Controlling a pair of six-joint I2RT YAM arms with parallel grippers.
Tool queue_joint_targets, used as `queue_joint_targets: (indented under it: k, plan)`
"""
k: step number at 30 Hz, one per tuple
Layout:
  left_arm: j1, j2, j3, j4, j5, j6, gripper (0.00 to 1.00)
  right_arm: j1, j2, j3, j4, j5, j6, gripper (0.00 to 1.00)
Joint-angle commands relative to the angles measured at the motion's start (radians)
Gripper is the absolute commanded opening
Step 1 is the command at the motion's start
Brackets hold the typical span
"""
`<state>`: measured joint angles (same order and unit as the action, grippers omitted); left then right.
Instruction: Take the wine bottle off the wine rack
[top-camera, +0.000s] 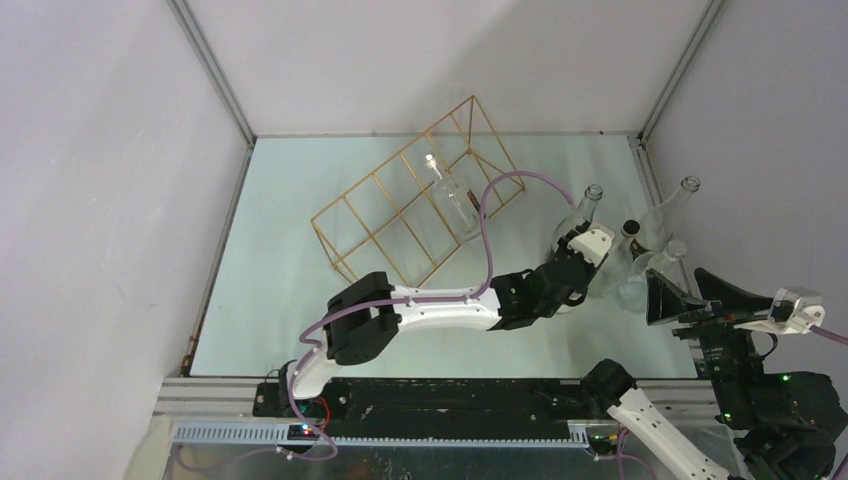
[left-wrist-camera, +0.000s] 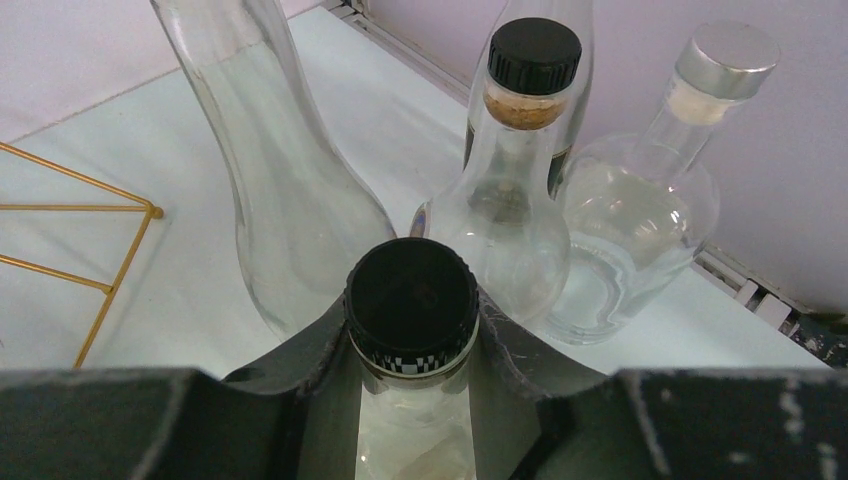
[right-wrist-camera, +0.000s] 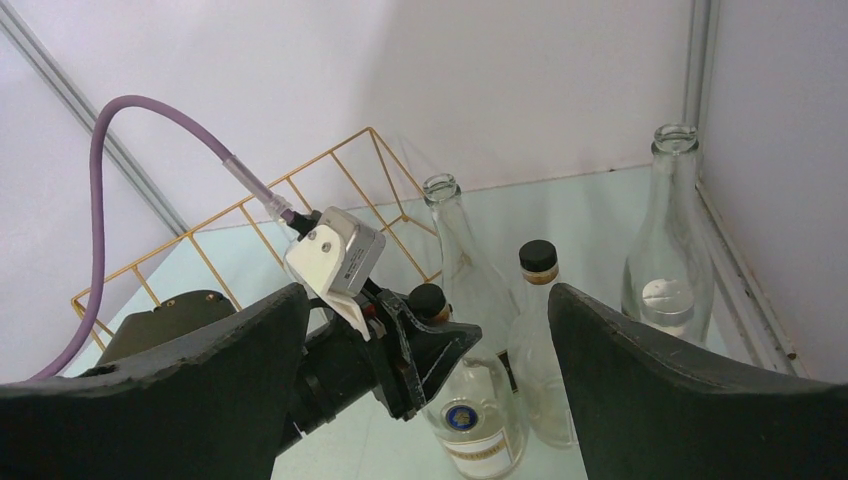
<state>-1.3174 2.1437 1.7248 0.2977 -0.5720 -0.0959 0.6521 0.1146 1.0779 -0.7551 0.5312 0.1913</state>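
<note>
The gold wire wine rack stands tilted at the back centre, and a clear wine bottle lies in one of its cells. My left gripper reaches to the right of the rack. It is shut on the neck of an upright black-capped bottle that carries a label and a blue medallion. In the left wrist view the cap sits just above the two fingers, and the rack's corner shows at the left. My right gripper stands open and empty, right of that bottle.
A group of bottles stands by the right wall. It includes a tall open-necked one, a black-capped one with a cork band, a silver-capped round one, and a tall one in the corner. The right wall rail is close behind them.
</note>
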Motion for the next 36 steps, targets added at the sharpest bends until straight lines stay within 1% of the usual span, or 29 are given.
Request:
queue_joint_targets:
  k: [1, 5, 7, 8, 9, 10, 11, 14, 19, 23, 28, 32, 36]
  plan:
    - [-0.003, -0.040, 0.090, 0.245, -0.045, 0.025, 0.00, 0.007, -0.006, 0.009, 0.000, 0.021, -0.005, 0.92]
    - [-0.002, -0.034, 0.082, 0.248, -0.046, 0.024, 0.06, 0.008, -0.005, 0.010, -0.005, 0.024, -0.003, 0.92]
    - [-0.003, -0.033, 0.078, 0.249, -0.041, 0.023, 0.14, 0.009, -0.006, 0.009, -0.008, 0.027, -0.003, 0.92]
    - [-0.004, -0.033, 0.073, 0.250, -0.038, 0.023, 0.21, 0.010, -0.006, 0.010, -0.010, 0.028, -0.003, 0.92]
    - [-0.004, -0.032, 0.072, 0.252, -0.038, 0.024, 0.24, 0.009, -0.005, 0.009, -0.011, 0.029, -0.003, 0.92]
    - [-0.005, -0.032, 0.067, 0.252, -0.038, 0.026, 0.30, 0.010, -0.006, 0.009, -0.013, 0.030, -0.002, 0.92]
    - [-0.006, -0.033, 0.066, 0.251, -0.038, 0.027, 0.33, 0.011, -0.006, 0.009, -0.013, 0.032, -0.001, 0.92]
    - [-0.007, -0.037, 0.052, 0.252, -0.043, 0.030, 0.46, 0.013, -0.006, 0.008, -0.016, 0.033, 0.001, 0.92]
    - [-0.010, -0.058, 0.017, 0.250, -0.041, 0.031, 0.58, 0.014, -0.006, 0.010, -0.019, 0.035, 0.007, 0.92]
    - [-0.012, -0.077, -0.009, 0.250, -0.041, 0.034, 0.65, 0.014, -0.006, 0.009, -0.018, 0.034, 0.013, 0.92]
    - [-0.016, -0.119, -0.045, 0.247, -0.046, 0.039, 0.70, 0.014, -0.004, 0.008, -0.022, 0.036, 0.018, 0.92]
    - [-0.024, -0.184, -0.103, 0.247, -0.052, 0.046, 0.73, 0.015, -0.003, 0.009, -0.025, 0.036, 0.018, 0.92]
    - [-0.043, -0.285, -0.194, 0.268, -0.076, 0.045, 0.74, 0.016, -0.002, 0.008, -0.027, 0.039, 0.018, 0.92]
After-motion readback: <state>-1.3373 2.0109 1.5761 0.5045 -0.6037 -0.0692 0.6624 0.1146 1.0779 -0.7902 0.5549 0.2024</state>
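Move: My left hand still holds the black-capped bottle with the blue emblem by its neck; the bottle is upright on the table, its middle about 11 cm straight below the hand. From that hand, the tall clear bottle is some 9 cm ahead, another black-capped bottle about 4 cm ahead and 9 cm right, and the silver-capped bottle some 14 cm right and 1 cm ahead. From my right hand, the held bottle lies about 14 cm ahead, 6 cm left and 27 cm below. I keep my left hand still on the neck at first, then open its fingers to let the bottle go as I lift about 5 cm, tipping the fingertips up some 10 degrees. With the fingers still spreading, I start drawing off to the left and slightly back, away from the bottle's cap and the cluster. ##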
